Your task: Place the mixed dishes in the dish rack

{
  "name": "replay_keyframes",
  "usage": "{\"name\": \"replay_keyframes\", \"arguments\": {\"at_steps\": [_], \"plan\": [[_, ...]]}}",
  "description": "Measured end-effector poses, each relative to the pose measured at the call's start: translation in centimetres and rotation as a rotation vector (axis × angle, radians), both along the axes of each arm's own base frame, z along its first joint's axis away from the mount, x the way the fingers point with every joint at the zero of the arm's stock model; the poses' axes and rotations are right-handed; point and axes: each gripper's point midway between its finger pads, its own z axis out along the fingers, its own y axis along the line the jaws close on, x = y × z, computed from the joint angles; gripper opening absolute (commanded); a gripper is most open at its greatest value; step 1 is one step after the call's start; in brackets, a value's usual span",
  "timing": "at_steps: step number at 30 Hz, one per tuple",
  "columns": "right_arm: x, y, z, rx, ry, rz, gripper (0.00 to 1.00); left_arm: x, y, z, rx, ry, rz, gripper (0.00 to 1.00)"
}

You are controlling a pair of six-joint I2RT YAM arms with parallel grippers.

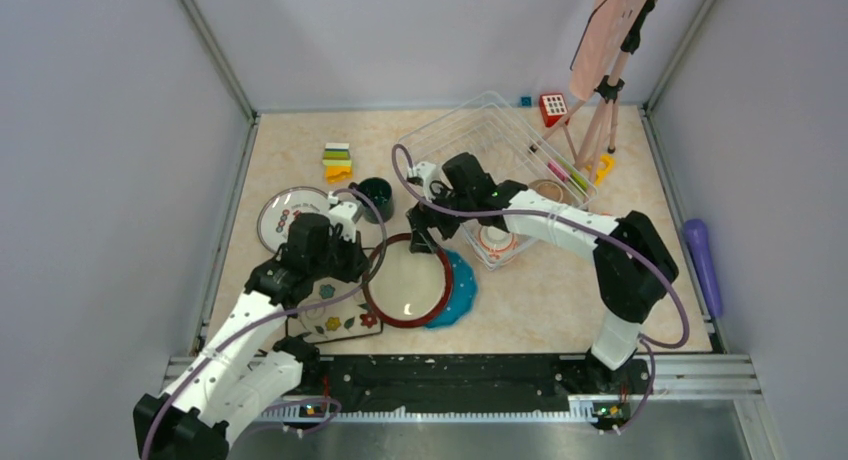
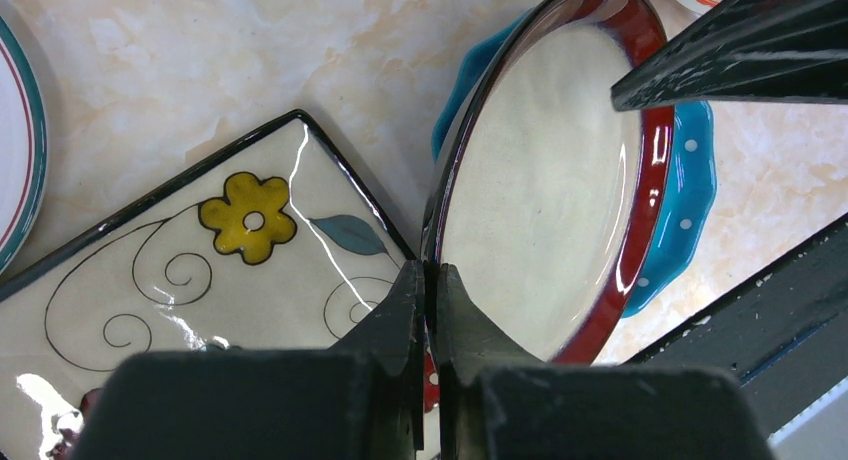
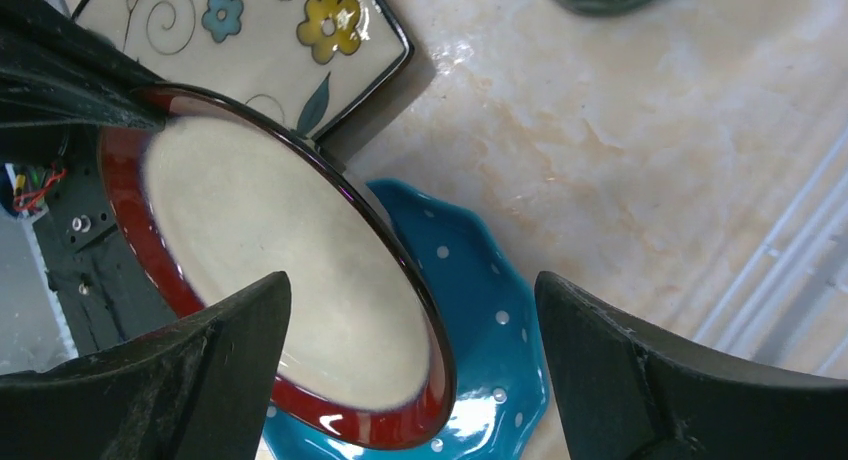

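The red-rimmed cream plate (image 1: 405, 282) is tilted, one edge raised off the blue white-dotted scalloped plate (image 1: 461, 292) beneath it. My left gripper (image 1: 366, 267) is shut on that plate's left rim (image 2: 432, 242). My right gripper (image 1: 425, 234) stands open astride the opposite rim (image 3: 438, 352), its fingers apart from it on both sides. The square floral plate (image 1: 336, 317) lies by the left arm. The white red-marked plate (image 1: 290, 216) and teal mug (image 1: 377, 195) sit behind it. The white wire dish rack (image 1: 478, 130) holds two bowls (image 1: 497, 240).
A stack of coloured blocks (image 1: 338, 162) sits at the back left. A red cube (image 1: 553, 107) and a tripod (image 1: 607, 100) stand behind the rack. A purple object (image 1: 703, 260) lies against the right wall. Walls enclose the table on three sides.
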Motion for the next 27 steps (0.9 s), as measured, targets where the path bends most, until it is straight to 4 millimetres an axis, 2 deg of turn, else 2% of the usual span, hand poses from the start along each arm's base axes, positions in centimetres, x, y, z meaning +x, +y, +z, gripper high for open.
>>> {"name": "replay_keyframes", "arguments": {"at_steps": [5, 7, 10, 11, 15, 17, 19, 22, 27], "plan": [[-0.7, 0.5, -1.3, 0.007, 0.027, 0.081, 0.86, -0.2, 0.0, 0.3, -0.009, -0.036, -0.014, 0.0], [-1.1, 0.8, -1.6, 0.017, 0.049, 0.116, 0.8, -0.2, 0.0, 0.4, -0.01, -0.044, -0.016, 0.0], [-1.7, 1.3, -1.9, 0.036, 0.083, 0.167, 0.64, -0.2, 0.0, 0.5, -0.009, -0.048, -0.018, 0.0], [-2.0, 1.4, -2.0, 0.041, 0.097, 0.184, 0.58, -0.1, 0.0, 0.5, -0.009, -0.049, -0.018, 0.0], [-2.5, 1.1, -2.1, 0.045, 0.113, 0.216, 0.01, -0.3, 0.2, 0.5, -0.008, -0.058, -0.015, 0.0], [-2.5, 0.7, -2.0, 0.059, 0.14, 0.221, 0.0, -0.4, 0.4, 0.6, -0.004, -0.073, -0.012, 0.02], [-2.7, 0.7, -1.6, 0.078, 0.152, 0.235, 0.0, -0.3, 0.7, 0.5, 0.004, -0.085, 0.0, 0.15], [-2.7, 0.8, -1.4, 0.08, 0.15, 0.235, 0.0, -0.1, 1.0, 0.7, 0.002, -0.093, 0.033, 0.27], [-2.0, 0.4, -0.4, 0.062, 0.118, 0.175, 0.0, 0.9, 0.9, 2.4, -0.046, -0.155, 0.081, 0.59]]}}
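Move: The red-rimmed plate hangs by its left rim from the left fingers, its middle about 8 cm right of that hand, 2 cm back and 2 cm below. From the open right hand, its middle lies some 8 cm back, 6 cm left and 3 cm down. The blue plate is about 9 cm back, 1 cm right and 9 cm below the right hand; the mug 10 cm ahead, 12 cm left and lower. The square plate sits 6 cm back, 7 cm left and 9 cm below the left hand. The right fingers close on the plate's far right rim and pinch it, after the hand has eased back about 3 cm, down 2 cm and slightly left, turning some 15 degrees counter-clockwise; it then lifts a little. The left hand holds nearly still until that grip is made, then opens about halfway, lets go of the left rim and draws up and slightly forward. ##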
